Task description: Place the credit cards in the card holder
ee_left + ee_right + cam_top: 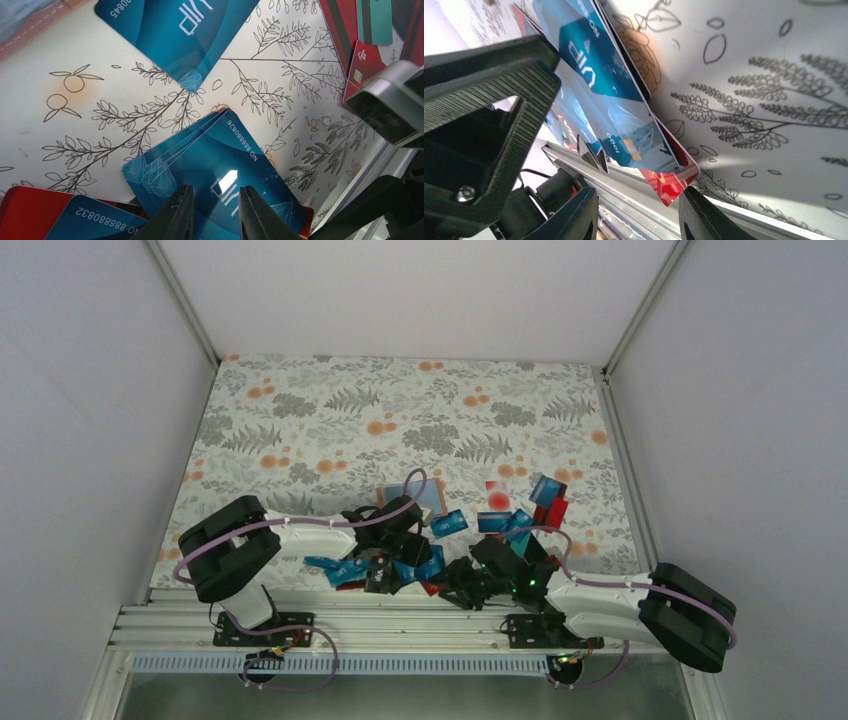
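Observation:
Several credit cards, blue [497, 522] and red [552, 510], lie scattered across the near middle of the floral table. The tan-pink card holder [412, 495] lies just behind the left gripper [385, 575], and its stitched edge [35, 27] shows in the left wrist view. The left gripper [212, 189] has its fingers a narrow gap apart over a fanned stack of blue cards [220, 160]. My right gripper [636, 195] is partly open at the table's near edge. The corner of a red card [671, 182], lowest of a blue stack [609, 100], sticks out between its fingers, close to the right one.
An aluminium rail [634, 185] runs along the near table edge under the overhanging cards. The left gripper's ribbed finger [499, 100] crowds the right wrist view. Another blue VIP card [180, 30] and red cards [350, 40] lie beyond the stack. White walls enclose the table.

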Tool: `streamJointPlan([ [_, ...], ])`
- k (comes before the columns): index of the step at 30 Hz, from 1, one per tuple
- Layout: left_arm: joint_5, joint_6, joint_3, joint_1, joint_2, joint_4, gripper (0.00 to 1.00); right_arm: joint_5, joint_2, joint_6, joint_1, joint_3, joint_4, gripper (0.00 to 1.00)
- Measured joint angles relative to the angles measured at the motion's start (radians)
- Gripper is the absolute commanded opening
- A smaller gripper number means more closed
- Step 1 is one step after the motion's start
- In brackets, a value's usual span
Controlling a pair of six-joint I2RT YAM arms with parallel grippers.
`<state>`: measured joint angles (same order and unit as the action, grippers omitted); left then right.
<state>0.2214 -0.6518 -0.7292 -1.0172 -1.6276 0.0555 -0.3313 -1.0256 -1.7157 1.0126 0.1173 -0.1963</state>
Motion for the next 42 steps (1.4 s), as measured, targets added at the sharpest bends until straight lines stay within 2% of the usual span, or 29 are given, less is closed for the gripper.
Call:
streamJointPlan([
  [17, -0.007, -0.024, 0.000, 0.000, 0.011, 0.013, 0.24, 0.081, 0.124, 0.039, -0.041, 0.001, 0.096, 0.44],
  [29, -0.006, -0.051, 0.035, -0.002, 0.051, -0.013, 0.23, 0.031, 0.019, 0.230, -0.124, 0.135, 0.143, 0.44],
  [42, 0.081, -0.148, 0.169, -0.154, 0.121, -0.057, 0.23, 0.015, 0.063, 0.355, -0.171, 0.177, 0.248, 0.45],
])
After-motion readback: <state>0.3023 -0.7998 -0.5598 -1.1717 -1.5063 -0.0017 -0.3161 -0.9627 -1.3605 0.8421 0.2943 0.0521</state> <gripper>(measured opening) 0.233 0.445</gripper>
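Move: Under the left fingers, just 1 or 2 cm below and about 1 cm back and right, lies the middle of the blue card stack. From that hand the loose blue card is 7 cm ahead and 5 cm right, the card holder 12 cm ahead and 2 cm left, and the black card 4 cm back and 9 cm left. The right hand, at the stack's back-right corner, has the stack's middle about 6 cm ahead and 3 cm left, slightly below; the loose blue card is 14 cm ahead, 1 cm right. Leaving the raised back-right corner of the blue stack, the right hand goes forward about 5 cm and rises some 4 cm to the stack's right edge, its fingertips tilting up some 15 degrees with their gap unchanged. The left hand first waits over the stack, rises barely a centimetre, then sweeps back about 8 cm, sinking slightly, to the stack's rear end beside the rail; its fingers stay narrowly open. ##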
